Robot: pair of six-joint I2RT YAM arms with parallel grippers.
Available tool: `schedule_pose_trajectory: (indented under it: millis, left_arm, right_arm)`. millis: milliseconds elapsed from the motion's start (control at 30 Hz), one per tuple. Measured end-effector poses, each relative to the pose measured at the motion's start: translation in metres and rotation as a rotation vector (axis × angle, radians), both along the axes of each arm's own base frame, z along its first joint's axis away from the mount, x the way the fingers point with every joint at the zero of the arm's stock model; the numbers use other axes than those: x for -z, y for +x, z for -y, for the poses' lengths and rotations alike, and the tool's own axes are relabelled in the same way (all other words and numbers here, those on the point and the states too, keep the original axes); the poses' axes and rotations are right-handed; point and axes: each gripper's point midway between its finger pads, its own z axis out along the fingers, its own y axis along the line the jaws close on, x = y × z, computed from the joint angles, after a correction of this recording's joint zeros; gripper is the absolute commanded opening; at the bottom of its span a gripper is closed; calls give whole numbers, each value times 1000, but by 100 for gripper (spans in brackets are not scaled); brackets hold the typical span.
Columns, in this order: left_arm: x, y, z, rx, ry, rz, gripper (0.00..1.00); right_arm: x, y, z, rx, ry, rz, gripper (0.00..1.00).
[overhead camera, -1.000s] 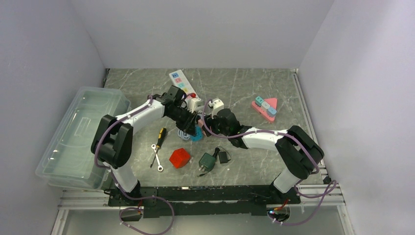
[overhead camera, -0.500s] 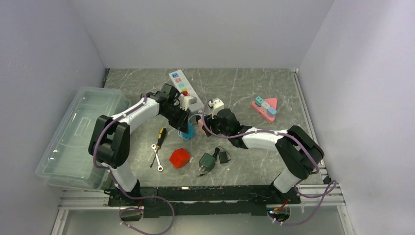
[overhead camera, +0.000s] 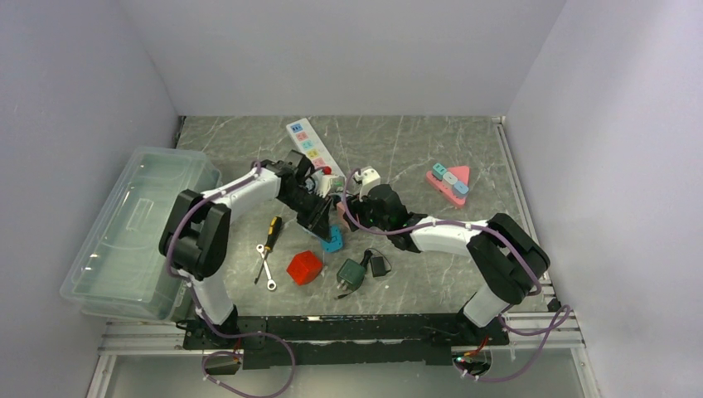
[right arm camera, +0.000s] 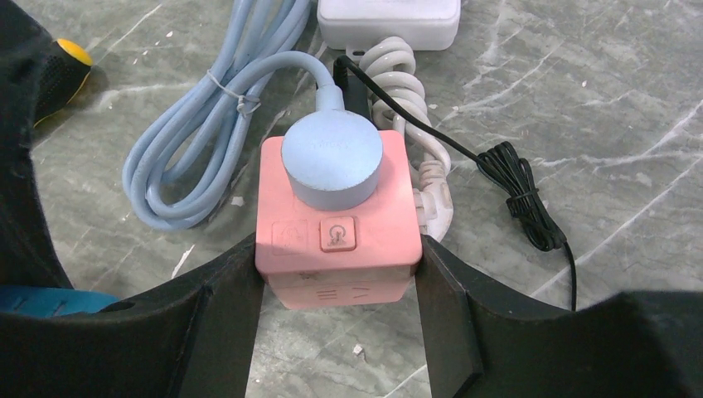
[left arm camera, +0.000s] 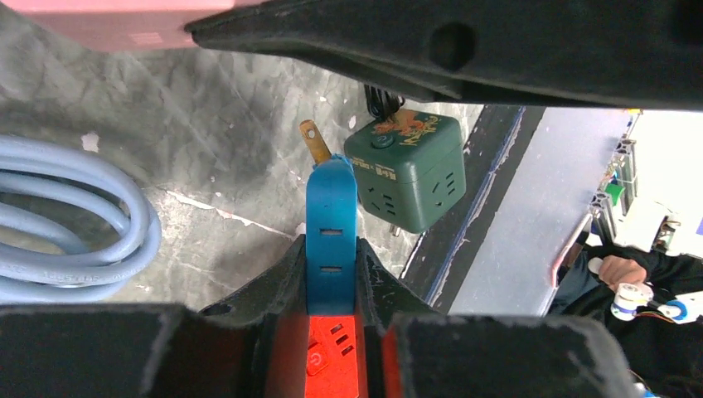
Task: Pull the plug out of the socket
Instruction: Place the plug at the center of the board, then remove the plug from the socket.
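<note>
My right gripper (right arm camera: 338, 249) is shut on a pink cube socket (right arm camera: 290, 199) that sits on the table, one finger on each side of it. A round light-blue plug (right arm camera: 332, 157) with its cable is seated in the cube's top face. My left gripper (left arm camera: 332, 249) is shut on a flat blue plug (left arm camera: 332, 207) with a brass pin (left arm camera: 315, 141) showing at its far end. In the top view this blue plug (overhead camera: 333, 242) hangs clear of the pink socket (overhead camera: 340, 213), in front of it, between the left gripper (overhead camera: 326, 232) and the right gripper (overhead camera: 348, 207).
A red cube socket (overhead camera: 304, 267) and a green one (overhead camera: 352, 272) lie near the front, with a black adapter (overhead camera: 380, 265). A screwdriver (overhead camera: 271, 228), a wrench (overhead camera: 265, 267), a white power strip (overhead camera: 308, 141), a clear bin (overhead camera: 137, 224) and a pink toy (overhead camera: 449, 182) surround them. The end of the white power strip lies behind the socket.
My left gripper has carried the blue plug from beside the pink socket out to the left, then toward the front. The right arm and the pink socket have stayed still.
</note>
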Motion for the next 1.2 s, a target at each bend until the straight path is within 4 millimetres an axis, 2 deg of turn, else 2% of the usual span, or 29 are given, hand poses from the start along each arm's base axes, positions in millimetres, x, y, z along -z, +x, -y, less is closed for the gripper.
schedule_pose_trajectory:
  millis: [233, 333, 467, 600, 667, 767, 933, 1000, 1067, 1133, 1200]
  left_arm:
    - [25, 0, -3, -9, 65, -81, 25]
    - [33, -1, -5, -16, 92, -101, 40]
    - [38, 2, -9, -37, 133, -96, 78]
    - [44, 11, -16, -78, 199, -60, 91]
    - [42, 16, -19, -97, 220, -25, 93]
    - [28, 25, -25, -129, 228, 85, 93]
    - [-22, 45, -28, -202, 136, 369, 95]
    - [-45, 48, -26, -219, 69, 472, 95]
    - [-58, 49, -23, -224, 17, 533, 94]
    - [-62, 50, -18, -218, -12, 551, 94]
    - [-56, 50, -10, -207, -23, 536, 93]
  right_arm:
    - [0, 0, 1, 5, -2, 3, 0]
    - [0, 0, 2, 8, -2, 4, 0]
    - [0, 0, 3, 9, -3, 3, 0]
    - [-1, -1, 4, 10, -3, 4, 0]
    - [0, -1, 6, 13, -3, 4, 0]
    - [-1, -3, 8, 18, 2, 0, 0]
    - [-5, -7, 14, 38, 26, -42, 0]
    - [-7, -10, 17, 47, 39, -65, 0]
    - [-11, -13, 21, 59, 54, -85, 0]
    - [-16, -17, 25, 70, 71, -109, 0]
    - [-22, -21, 28, 87, 89, -130, 0]
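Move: The left hand holds the blue plug over bare table; the landing spot lies about 6 cm below, roughly 3 cm back, with no real sideways offset. From that hand the red cube plug sits some 7 cm back and 6 cm to the left, the green adapter 9 cm back and 6 cm right, and the pink cube in the right fingers 5 cm ahead and 4 cm right. From the right hand, the spot is about 8 cm back, 4 cm left and 4 cm below. Down about 4 cm goes the left hand with the blue plug, to the bare table, where its fingers open wide, drifting slightly left and forward; then it lifts quickly, roughly 10 cm, and moves forward away from the plug, fingertips swinging forward some 30 degrees. The right hand keeps its grip on the pink cube and late on draws it right, up and back. ##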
